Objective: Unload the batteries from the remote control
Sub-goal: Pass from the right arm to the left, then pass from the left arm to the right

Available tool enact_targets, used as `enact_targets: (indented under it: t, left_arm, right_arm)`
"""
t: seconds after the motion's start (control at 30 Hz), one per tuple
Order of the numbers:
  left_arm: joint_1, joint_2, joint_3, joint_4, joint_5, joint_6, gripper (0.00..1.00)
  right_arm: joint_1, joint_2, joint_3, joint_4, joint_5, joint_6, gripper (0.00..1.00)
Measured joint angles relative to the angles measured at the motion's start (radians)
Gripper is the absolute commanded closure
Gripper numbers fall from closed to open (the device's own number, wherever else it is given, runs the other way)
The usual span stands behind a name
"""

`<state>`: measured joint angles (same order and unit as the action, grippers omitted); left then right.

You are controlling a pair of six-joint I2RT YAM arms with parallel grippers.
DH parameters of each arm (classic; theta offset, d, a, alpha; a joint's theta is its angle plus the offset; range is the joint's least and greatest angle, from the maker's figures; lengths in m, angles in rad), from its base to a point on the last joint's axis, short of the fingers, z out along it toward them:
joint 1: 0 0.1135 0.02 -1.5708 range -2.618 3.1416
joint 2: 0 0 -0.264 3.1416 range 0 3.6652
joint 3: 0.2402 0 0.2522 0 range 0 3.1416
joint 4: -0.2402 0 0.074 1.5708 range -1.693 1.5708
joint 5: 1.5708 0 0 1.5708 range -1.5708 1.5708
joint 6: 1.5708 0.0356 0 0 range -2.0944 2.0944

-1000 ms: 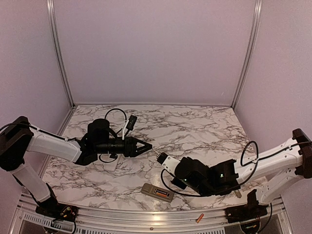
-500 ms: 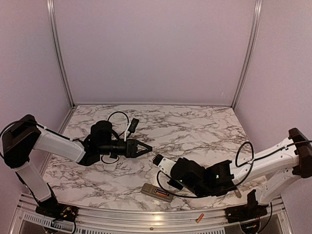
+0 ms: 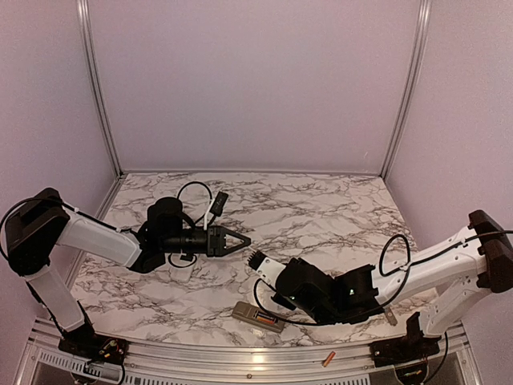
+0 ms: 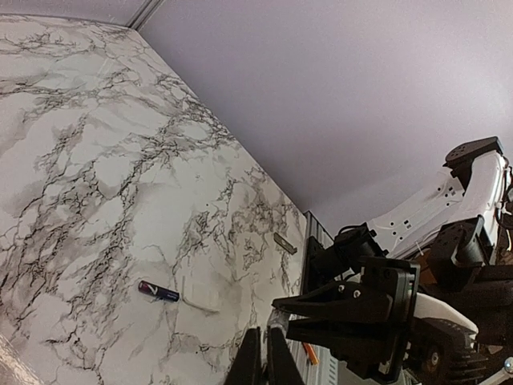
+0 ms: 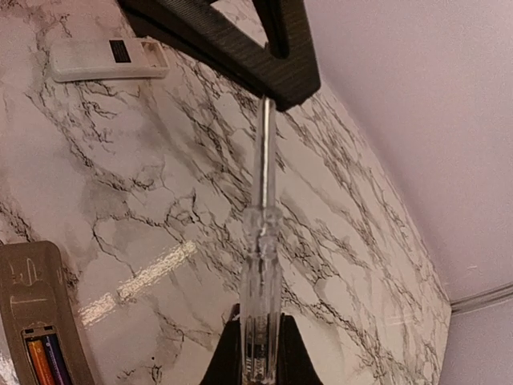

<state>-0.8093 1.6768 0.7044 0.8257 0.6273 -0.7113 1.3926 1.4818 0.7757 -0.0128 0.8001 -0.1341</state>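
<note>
A grey remote control [image 3: 259, 318] lies open near the table's front edge, with orange and dark batteries [image 5: 42, 362] in its bay. A dark blue battery [image 4: 158, 291] lies loose on the marble. One orange battery [image 3: 329, 358] rests on the front rail. My right gripper [image 5: 259, 314] is shut on the clear handle of a screwdriver [image 5: 260, 265]. The metal shaft runs up into the tips of my left gripper [image 5: 284, 84], which is shut around its end. The two grippers meet mid-table, left gripper [image 3: 245, 239] and right gripper [image 3: 256, 259], behind the remote.
A white remote [image 5: 108, 58] with an open bay lies farther back on the marble. A flat white cover [image 4: 196, 293] sits beside the dark battery. A small grey cover piece [image 4: 284, 243] lies near the right arm. Purple walls enclose three sides.
The left jaws have closed at the screwdriver's tip. The right arm has carried the screwdriver a little to the left, toward the left gripper.
</note>
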Motion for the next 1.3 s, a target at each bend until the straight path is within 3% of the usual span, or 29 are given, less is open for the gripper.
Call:
enact_targets:
  t: [0.17, 0.3, 0.5, 0.63, 0.87, 1.3]
  left_arm:
    - [0.002, -0.002, -0.006, 0.031, -0.004, 0.004, 1.00]
    - [0.002, -0.026, -0.039, 0.068, -0.004, 0.019, 1.00]
    - [0.002, -0.074, -0.071, 0.113, -0.011, 0.039, 1.00]
    - [0.002, -0.092, -0.091, 0.154, -0.018, 0.046, 1.00]
    - [0.002, -0.117, -0.144, 0.242, -0.019, 0.046, 1.00]
    - [0.002, -0.200, -0.241, 0.447, -0.018, 0.037, 1.00]
  right_arm:
    - [-0.001, 0.012, 0.012, 0.005, 0.010, 0.031, 0.46]
    - [-0.011, 0.002, 0.013, 0.007, -0.044, 0.072, 0.26]
    - [-0.070, -0.099, -0.011, 0.026, -0.196, 0.186, 0.07]
    - [-0.137, -0.236, -0.087, 0.113, -0.324, 0.283, 0.01]
    - [-0.175, -0.402, -0.201, 0.337, -0.508, 0.433, 0.01]
    - [-0.187, -0.256, -0.291, 0.825, -0.745, 0.573, 0.04]
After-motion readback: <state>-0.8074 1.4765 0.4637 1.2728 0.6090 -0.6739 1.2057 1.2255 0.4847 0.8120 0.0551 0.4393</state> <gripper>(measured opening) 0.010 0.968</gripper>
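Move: The screwdriver spans the two hands: its middle is about 3 cm back, 3 right and 2 below the left fingers, already shut on its shaft, and roughly 3 cm ahead, 3 left and 2 above the right fingers, still gripping the handle. From the left hand, the grey remote lies about 13 cm back, 2 right and 16 below; the white remote is level ahead, some 20 cm left and 16 below. The screwdriver's handle comes free as the right fingers spread wide; the right hand then rises some 12 cm, drawing back a little and ending slightly left, while rolling its left side up about 65 degrees. The left fingers keep their pinch on the shaft, lifting about 8 cm while going left and back about 5, fingertips tipping up some 15 degrees. ##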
